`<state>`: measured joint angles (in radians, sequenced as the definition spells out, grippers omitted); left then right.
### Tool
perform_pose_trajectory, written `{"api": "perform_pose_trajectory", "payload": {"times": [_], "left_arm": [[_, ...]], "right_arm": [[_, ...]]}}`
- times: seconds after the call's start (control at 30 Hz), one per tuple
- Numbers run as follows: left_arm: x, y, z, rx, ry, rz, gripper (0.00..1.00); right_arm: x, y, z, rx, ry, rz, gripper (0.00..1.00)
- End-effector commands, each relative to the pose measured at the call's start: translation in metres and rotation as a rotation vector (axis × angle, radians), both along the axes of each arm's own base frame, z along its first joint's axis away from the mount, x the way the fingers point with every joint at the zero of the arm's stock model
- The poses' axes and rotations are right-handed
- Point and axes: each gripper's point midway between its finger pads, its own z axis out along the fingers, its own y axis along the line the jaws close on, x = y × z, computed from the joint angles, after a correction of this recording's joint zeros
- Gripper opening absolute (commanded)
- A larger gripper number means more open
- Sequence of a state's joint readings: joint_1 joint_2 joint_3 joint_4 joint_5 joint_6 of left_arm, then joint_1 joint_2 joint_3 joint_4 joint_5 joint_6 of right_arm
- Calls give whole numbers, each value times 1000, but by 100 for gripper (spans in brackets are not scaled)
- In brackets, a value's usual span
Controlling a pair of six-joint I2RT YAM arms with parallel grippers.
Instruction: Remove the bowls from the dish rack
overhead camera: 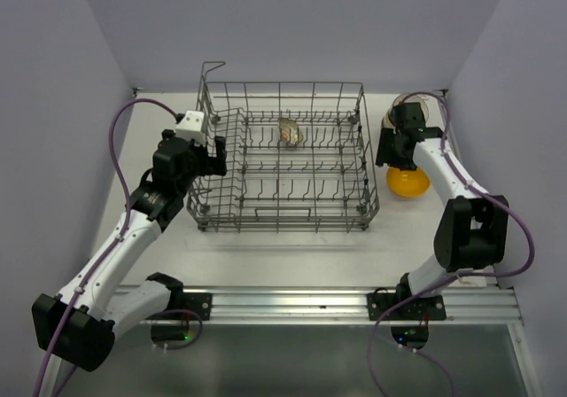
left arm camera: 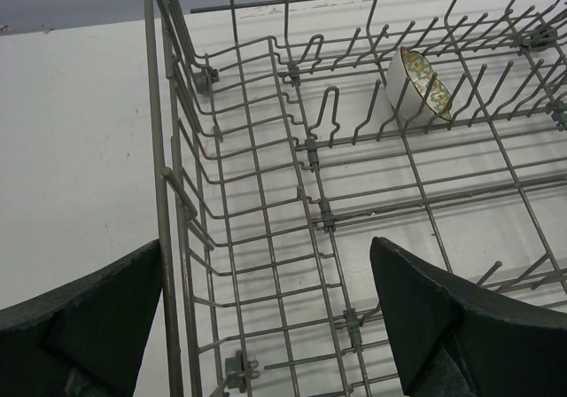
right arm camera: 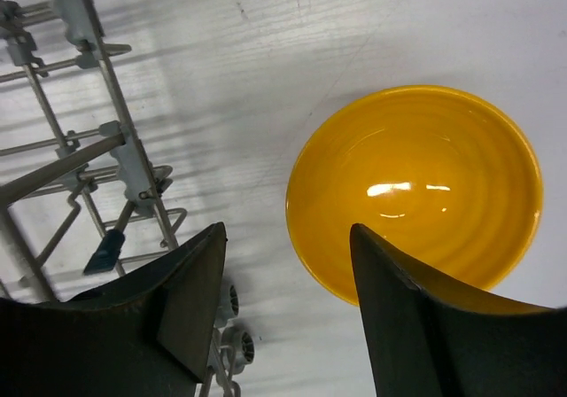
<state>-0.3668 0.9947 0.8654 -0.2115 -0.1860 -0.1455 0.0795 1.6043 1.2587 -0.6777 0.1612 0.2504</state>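
The grey wire dish rack (overhead camera: 282,209) stands mid-table. One white bowl with an orange-green pattern (overhead camera: 290,133) (left arm camera: 416,82) leans on edge between the tines near the rack's back. My left gripper (overhead camera: 213,158) (left arm camera: 266,326) is open wide and straddles the rack's left wall, with nothing between its fingers. A yellow bowl (overhead camera: 407,182) (right arm camera: 425,184) sits upright on the table to the right of the rack. My right gripper (overhead camera: 396,156) (right arm camera: 288,264) hangs open just above its near-left rim, one finger (right arm camera: 416,326) over the bowl, the other (right arm camera: 177,308) outside it.
The rack's right corner and its small wheels (right arm camera: 226,326) lie close beside my right gripper. A raised wire loop (overhead camera: 211,66) stands at the rack's back left corner. Behind the right wrist a pale round rim (overhead camera: 416,101) shows by the back wall. Walls close in on both sides.
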Motion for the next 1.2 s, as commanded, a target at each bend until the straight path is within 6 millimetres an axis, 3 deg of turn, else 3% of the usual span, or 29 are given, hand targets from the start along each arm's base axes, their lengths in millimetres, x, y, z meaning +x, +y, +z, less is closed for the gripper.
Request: {"api": "perform_pose_trajectory", "payload": {"times": [0.0,0.13,0.2,0.37,0.5,0.7,0.73,0.8,0.83,0.93,0.97,1.03,1.07,1.13,1.17], "left_arm": [[-4,-14,15,-39,-32,-68,100],[-4,-14,15,-38,-34,-68,100],[-4,-14,16,-37,-36,-69,100],[-4,-14,17,-40,-38,-71,100],[-4,-14,15,-41,-34,-72,100],[-4,-17,12,-44,-24,-81,100],[-3,-17,12,-44,-24,-83,100],[-4,-18,12,-47,-24,-88,100],[-4,-19,13,-48,-27,-90,100],[-4,-18,14,-49,-30,-89,100],[-5,-18,15,-49,-32,-89,100],[-4,-18,15,-49,-32,-89,100],[-5,-19,14,-50,-30,-93,100],[-5,-19,15,-51,-31,-94,100],[-5,-20,16,-52,-34,-96,100]], "right_arm": [[14,0,69,8,-158,-16,63],[25,6,130,54,-329,-20,68],[31,22,162,110,-416,23,68],[51,84,191,135,-455,186,69],[76,147,185,168,-405,308,67],[91,220,178,314,-386,433,66],[96,231,164,323,-362,448,65],[99,253,159,339,-362,485,65],[105,263,143,338,-335,497,65],[112,287,134,330,-339,537,65],[119,294,115,321,-314,540,65],[127,309,110,350,-327,553,66],[133,313,93,349,-303,550,66],[140,320,91,354,-309,550,65],[145,324,74,347,-284,548,64]]}}
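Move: The last patterned bowl sits in the rack about 28 cm to the right hand's left, some 11 cm farther out and 4 cm lower. The rack's right wall stands only about 4 cm to that hand's left, level with it fore and aft and slightly below. The yellow bowl lies 5 cm to its right and 4 cm back; the bowl stack is 13 cm ahead and 5 cm right. From the left hand, the patterned bowl is roughly 15 cm ahead, 23 cm right and 16 cm below. Lift the empty right gripper away from the yellow bowl, some 20 cm up to clear the rack's right wall, then sweep it left about 30 cm and farther out over the rack, sinking through the later part towards the patterned bowl. Turn the wrist some 30 degrees counter-clockwise on the way, keep the fingers open, and end above the bowl without gripping it. ##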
